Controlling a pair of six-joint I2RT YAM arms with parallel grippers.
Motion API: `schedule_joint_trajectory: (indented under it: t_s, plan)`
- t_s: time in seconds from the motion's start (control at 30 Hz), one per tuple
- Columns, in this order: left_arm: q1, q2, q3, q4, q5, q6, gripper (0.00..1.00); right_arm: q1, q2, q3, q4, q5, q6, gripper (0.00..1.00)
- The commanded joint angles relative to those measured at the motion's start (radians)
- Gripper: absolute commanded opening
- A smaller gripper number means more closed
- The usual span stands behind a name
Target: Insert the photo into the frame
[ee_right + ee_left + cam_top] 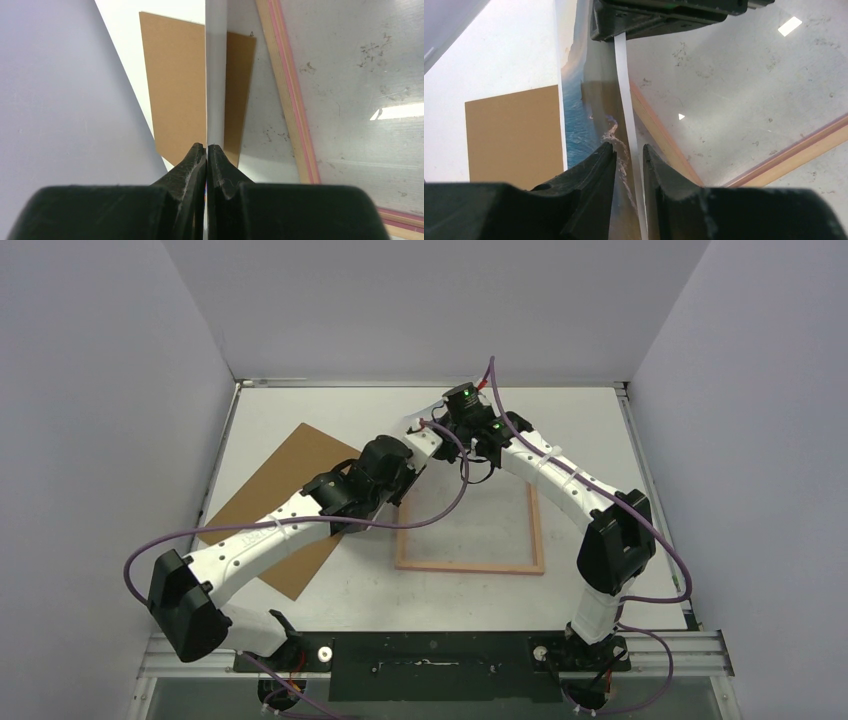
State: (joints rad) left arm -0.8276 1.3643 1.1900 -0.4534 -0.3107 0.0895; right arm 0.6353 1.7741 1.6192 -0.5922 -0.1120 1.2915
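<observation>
The photo stands on edge above the table, its blue sea side facing left in the left wrist view and its thin white edge running up the middle. My right gripper is shut on one end of it, and the photo's pale back rises from its tips. My left gripper straddles the photo's other end, open, with a gap at the left finger. The frame lies flat, peach-wood side up, just right of both grippers, with its clear pane showing the table. From above the arms mostly hide the photo.
A plain brown backing board lies flat on the table to the left of the frame, partly under my left arm. Pale walls close in the table on the left, far and right sides.
</observation>
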Motion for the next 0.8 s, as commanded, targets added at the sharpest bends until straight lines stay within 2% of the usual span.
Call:
schedule_joint_trajectory:
  t_s: [0.0, 0.17, 0.3, 0.4, 0.43, 0.5, 0.53, 0.6, 0.67, 0.77]
  plan:
    - [0.004, 0.018, 0.039, -0.04, -0.003, -0.005, 0.23, -0.003, -0.01, 0.024, 0.033, -0.003, -0.01, 0.0]
    - [0.005, 0.039, 0.049, -0.07, -0.019, -0.002, 0.17, -0.003, -0.004, 0.026, 0.039, -0.006, -0.006, 0.0]
    - [0.004, 0.031, 0.053, -0.075, -0.026, 0.006, 0.0, -0.002, -0.002, 0.029, 0.04, -0.007, -0.006, 0.0]
    - [0.004, 0.02, 0.068, -0.08, -0.02, 0.025, 0.0, -0.002, 0.0, 0.034, 0.042, -0.011, -0.013, 0.0]
    - [0.004, 0.017, 0.076, -0.086, -0.017, 0.031, 0.0, -0.003, 0.001, 0.035, 0.044, -0.015, -0.014, 0.04]
    - [0.005, 0.008, 0.09, -0.096, -0.012, 0.035, 0.0, -0.005, -0.003, 0.033, 0.054, -0.018, -0.02, 0.24]
    - [0.007, 0.003, 0.099, -0.1, -0.011, 0.037, 0.0, -0.007, -0.005, 0.032, 0.061, -0.018, -0.024, 0.4]
    - [0.007, -0.008, 0.115, -0.11, -0.01, 0.037, 0.0, -0.018, -0.018, 0.029, 0.088, -0.019, -0.038, 0.65]
    - [0.011, -0.019, 0.128, -0.117, -0.006, 0.036, 0.0, -0.036, -0.04, 0.016, 0.152, -0.032, -0.052, 0.78]
    - [0.023, -0.033, 0.147, -0.126, 0.013, 0.031, 0.0, -0.075, -0.084, -0.01, 0.289, -0.057, -0.068, 0.86]
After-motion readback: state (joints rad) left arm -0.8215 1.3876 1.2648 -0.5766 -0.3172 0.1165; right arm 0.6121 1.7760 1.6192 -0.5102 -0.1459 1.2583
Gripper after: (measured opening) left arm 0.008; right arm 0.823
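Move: The photo hangs by its upper edge from the right gripper. Its middle is about 10 cm below both grippers, some 3 cm ahead of the left hand and 3 cm back from the right, and about 2 cm left of each. The frame's middle lies roughly 13 cm right of the left hand, 5 cm ahead and 20 cm down. The cardboard sits about 22 cm left of that hand, nearly level front to back, 21 cm down. Sink the left gripper about 2.5 cm over the photo's upper edge, its part-open fingers astride it, and shut them to pinch that edge while the right hand still holds it. Then raise the left hand back up nearly 3 cm; as it rises, open the right fingers wide, let go of the photo and start the right hand forward and up, about 1.5 cm each way. ##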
